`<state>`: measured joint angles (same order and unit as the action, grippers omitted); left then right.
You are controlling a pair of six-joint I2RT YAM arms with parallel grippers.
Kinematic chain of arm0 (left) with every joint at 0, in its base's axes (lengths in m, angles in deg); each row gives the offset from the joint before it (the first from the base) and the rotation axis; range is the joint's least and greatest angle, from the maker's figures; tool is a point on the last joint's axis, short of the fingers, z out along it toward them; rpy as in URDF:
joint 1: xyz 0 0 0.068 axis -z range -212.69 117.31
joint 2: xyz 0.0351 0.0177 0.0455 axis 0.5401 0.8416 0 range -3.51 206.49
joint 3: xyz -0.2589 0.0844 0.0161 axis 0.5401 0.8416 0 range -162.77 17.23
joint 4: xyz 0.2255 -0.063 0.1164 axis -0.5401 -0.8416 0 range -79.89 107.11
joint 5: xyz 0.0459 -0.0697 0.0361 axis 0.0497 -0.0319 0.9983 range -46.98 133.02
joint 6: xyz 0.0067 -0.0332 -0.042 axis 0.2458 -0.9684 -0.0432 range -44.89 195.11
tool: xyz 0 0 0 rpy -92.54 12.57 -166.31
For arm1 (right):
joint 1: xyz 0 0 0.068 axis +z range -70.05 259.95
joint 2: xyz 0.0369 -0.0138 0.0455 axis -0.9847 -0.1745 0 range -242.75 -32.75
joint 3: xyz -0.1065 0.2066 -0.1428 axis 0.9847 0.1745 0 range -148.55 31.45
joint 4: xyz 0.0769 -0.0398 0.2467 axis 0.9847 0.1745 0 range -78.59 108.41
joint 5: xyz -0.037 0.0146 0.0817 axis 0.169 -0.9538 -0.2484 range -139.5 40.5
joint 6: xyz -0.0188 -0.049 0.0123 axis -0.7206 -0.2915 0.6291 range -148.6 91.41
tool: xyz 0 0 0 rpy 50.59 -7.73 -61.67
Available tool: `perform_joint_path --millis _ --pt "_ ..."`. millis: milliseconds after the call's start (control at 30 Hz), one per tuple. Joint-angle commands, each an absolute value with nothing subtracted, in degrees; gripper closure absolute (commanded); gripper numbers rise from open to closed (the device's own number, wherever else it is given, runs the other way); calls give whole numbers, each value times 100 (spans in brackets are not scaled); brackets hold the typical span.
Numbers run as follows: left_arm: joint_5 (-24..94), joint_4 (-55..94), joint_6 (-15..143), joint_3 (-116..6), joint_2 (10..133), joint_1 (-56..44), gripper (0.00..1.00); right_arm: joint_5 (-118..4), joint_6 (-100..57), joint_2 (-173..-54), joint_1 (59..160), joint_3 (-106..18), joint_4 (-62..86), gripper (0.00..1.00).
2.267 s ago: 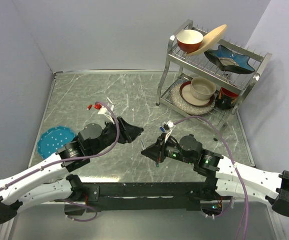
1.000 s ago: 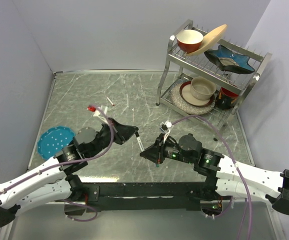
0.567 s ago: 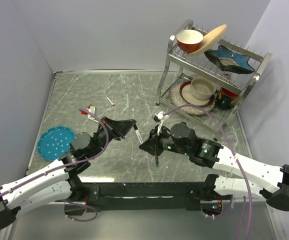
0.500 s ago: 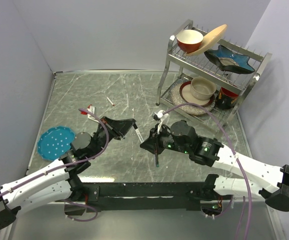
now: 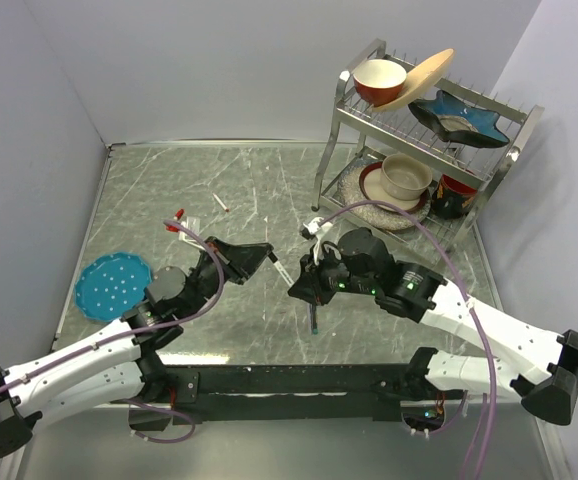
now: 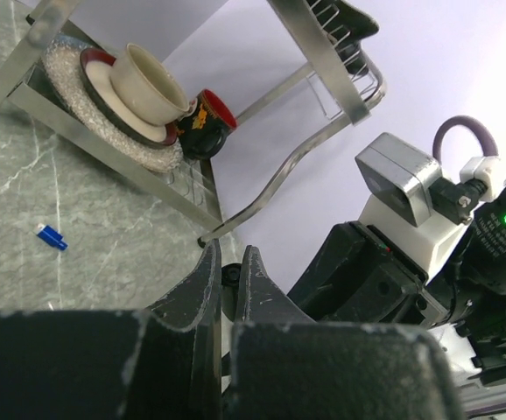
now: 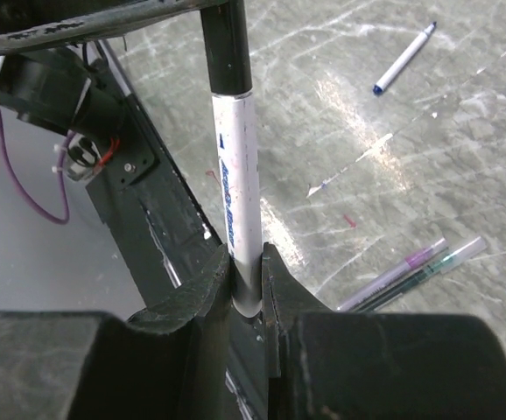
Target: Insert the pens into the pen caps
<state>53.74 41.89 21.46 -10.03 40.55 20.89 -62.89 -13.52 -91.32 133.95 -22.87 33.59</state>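
My right gripper (image 5: 304, 290) (image 7: 246, 254) is shut on a pen (image 7: 236, 175) with a white barrel and a long black end (image 5: 312, 320) that points away from the arm bases. Just to its left, my left gripper (image 5: 267, 254) (image 6: 229, 262) is shut on the pen's black end, seen almost end-on as a dark round tip (image 6: 229, 274). The pen is held between both grippers above the table. A blue pen cap (image 6: 52, 237) lies on the table. Loose pens lie there too: blue-tipped (image 7: 404, 59), purple (image 7: 393, 271), teal-green (image 7: 424, 265), red-tipped (image 5: 221, 203). Red caps (image 5: 175, 222) lie at the left.
A metal dish rack (image 5: 424, 130) with bowls and plates stands at the back right. A blue perforated disc (image 5: 111, 283) lies near the left wall. The black base rail (image 5: 289, 380) runs along the near edge.
The right wrist has risen a little, the right arm swinging away from the bases. The right gripper kept its hold on its pen, and the left gripper closed on the pen's black end.
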Motion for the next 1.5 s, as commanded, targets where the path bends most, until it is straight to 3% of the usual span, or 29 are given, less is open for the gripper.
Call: perform_joint_path --millis 0,400,633,1167,1467 --pt "3107 2572 2360 -668 4465 2742 99 -5329 -1567 -9137 13014 -3332 728 100" --pt "2351 3538 2439 -544 5168 3023 99 -5363 -1647 -9094 12812 -3570 605 100" --pt "2245 3391 2685 -632 5327 3226 99 -5407 -1524 -8971 12619 -3412 377 100" --pt "2272 3003 3072 -562 4669 3226 99 -7085 -1014 -8382 12170 -3042 42 100" --pt "1481 4101 2659 -334 5010 3235 99 -7867 -584 -8382 12109 -2814 -379 100"
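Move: My left hand holds the black cap. The middle of the white pen, gripped by my right hand, lies about 3 cm back, 2 cm right and 4 cm below. From my right hand the cap is some 5 cm ahead, 4 left and 6 above. On the table, the green and purple pens lie about 2 cm ahead, 5 right and 22 below my right hand; the blue cap lies some 11 cm ahead, 12 right and 26 below my left. I keep the cap in my left fingers and the pen in my right, joined end to end, and shift both hands right, dipping slightly. Then I lift both about 6 cm while drawing back, my left hand farther, which closes it on my right by a centimetre or two. My left fingers tip up and swing clockwise, each some 15 degrees; my right hand first rolls its left side down, then up, turning about 10 degrees counter-clockwise. ##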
